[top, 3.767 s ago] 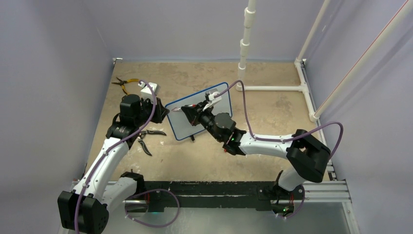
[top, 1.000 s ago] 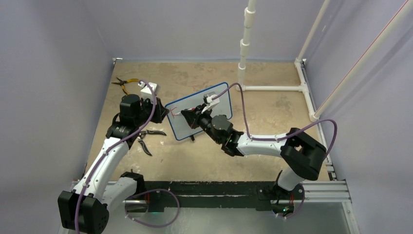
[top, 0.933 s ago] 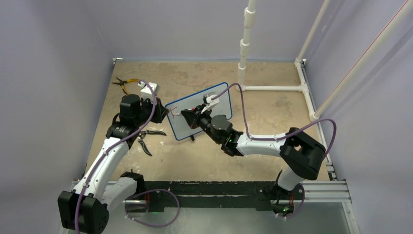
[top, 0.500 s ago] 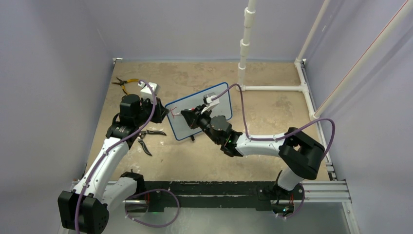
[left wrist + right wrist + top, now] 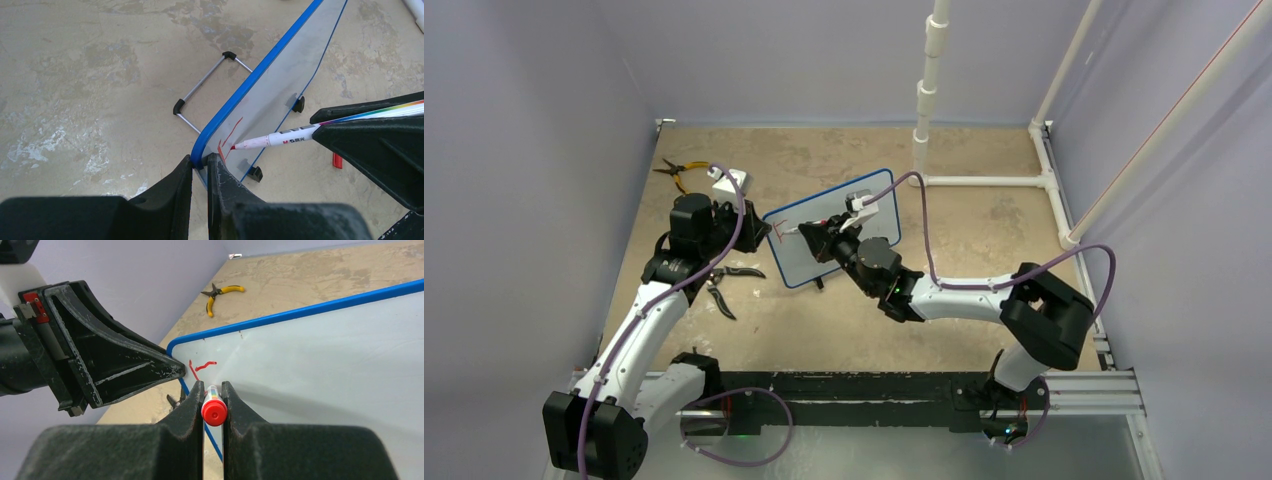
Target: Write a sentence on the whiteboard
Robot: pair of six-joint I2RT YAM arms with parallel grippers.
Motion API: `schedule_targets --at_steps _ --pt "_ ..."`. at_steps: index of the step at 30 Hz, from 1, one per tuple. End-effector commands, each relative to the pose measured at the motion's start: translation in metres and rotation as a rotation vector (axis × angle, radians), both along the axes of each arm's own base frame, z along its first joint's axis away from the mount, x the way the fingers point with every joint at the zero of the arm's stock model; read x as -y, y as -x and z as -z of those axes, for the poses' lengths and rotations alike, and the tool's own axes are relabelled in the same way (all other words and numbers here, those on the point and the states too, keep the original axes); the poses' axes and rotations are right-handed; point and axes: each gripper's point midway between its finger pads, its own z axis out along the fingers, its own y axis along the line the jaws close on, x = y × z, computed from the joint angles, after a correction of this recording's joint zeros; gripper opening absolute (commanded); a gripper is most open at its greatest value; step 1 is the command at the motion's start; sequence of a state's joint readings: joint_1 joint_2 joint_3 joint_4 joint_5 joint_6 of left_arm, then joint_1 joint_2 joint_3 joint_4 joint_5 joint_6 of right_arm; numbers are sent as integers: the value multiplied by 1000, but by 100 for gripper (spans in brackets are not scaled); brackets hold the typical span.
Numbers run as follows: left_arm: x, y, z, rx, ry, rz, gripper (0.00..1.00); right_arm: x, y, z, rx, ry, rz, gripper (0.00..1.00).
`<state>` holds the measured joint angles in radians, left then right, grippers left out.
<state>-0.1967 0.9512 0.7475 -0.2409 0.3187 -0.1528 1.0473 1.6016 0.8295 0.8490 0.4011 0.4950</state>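
The whiteboard (image 5: 809,265) stands tilted on the table, white with a thin blue frame. My left gripper (image 5: 200,161) is shut on its upper left corner, one finger on each side of the frame. The right gripper (image 5: 213,385) is shut on a red-capped marker (image 5: 214,412). The marker's red tip (image 5: 233,147) rests at the board's face near that corner. Of the sentence, only a few red strokes (image 5: 200,366) show, just beside the left gripper's fingers (image 5: 172,371). From above, both grippers meet at the board's left end (image 5: 780,232).
Yellow pliers (image 5: 679,170) lie at the far left, next to a white block (image 5: 732,182). Black pliers (image 5: 729,285) lie beside the left arm. A white pipe frame (image 5: 984,181) stands at the back right. A small red cap (image 5: 337,160) lies on the table under the board.
Red strokes have appeared at the board's upper left corner since the earliest frame. The right gripper has come down a little with the marker. The left arm has not moved.
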Motion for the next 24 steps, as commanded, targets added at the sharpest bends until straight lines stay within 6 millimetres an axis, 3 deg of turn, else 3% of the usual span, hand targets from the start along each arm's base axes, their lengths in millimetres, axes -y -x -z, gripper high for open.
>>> schedule_targets --at_steps 1,8,16,24 --pt "-1 -4 -8 44 -12 7 0 12 -4 -21 24 -47 53 0" --pt "-2 -4 -7 42 -18 4 0 10 -3 -24 29 -53 40 0" --pt "-4 -5 -5 36 -22 -3 0 25 19 -49 68 -89 -32 0" --pt "-4 -5 -3 31 -24 -2 0 32 9 -48 76 -73 -29 0"
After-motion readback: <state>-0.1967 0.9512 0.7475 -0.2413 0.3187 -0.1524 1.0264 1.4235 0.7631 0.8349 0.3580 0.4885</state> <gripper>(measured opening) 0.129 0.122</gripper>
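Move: Just to the left of the right hand, which holds the red marker with its tip on the whiteboard, the red mark lies about 5 cm left, 2 cm farther out and 2 cm lower. The left fingertips on the board's left edge are some 8 cm to the right hand's left, level with it fore and aft; the whiteboard's middle is about 5 cm right, 2 cm out and 5 cm below. From the left hand, the red mark is about 3 cm right, level fore and aft, and 1 cm below. Lingering at first with the marker tip at the end of a red stroke, the right hand creeps barely a few millimetres, then pulls the tip off the board, rising nearly 5 cm while going about 3 cm right and slightly back, away from the red mark and the left fingers. The wrist tips up some 5 degrees and the fingers keep their grip; the left hand still steadies the board's left edge. ##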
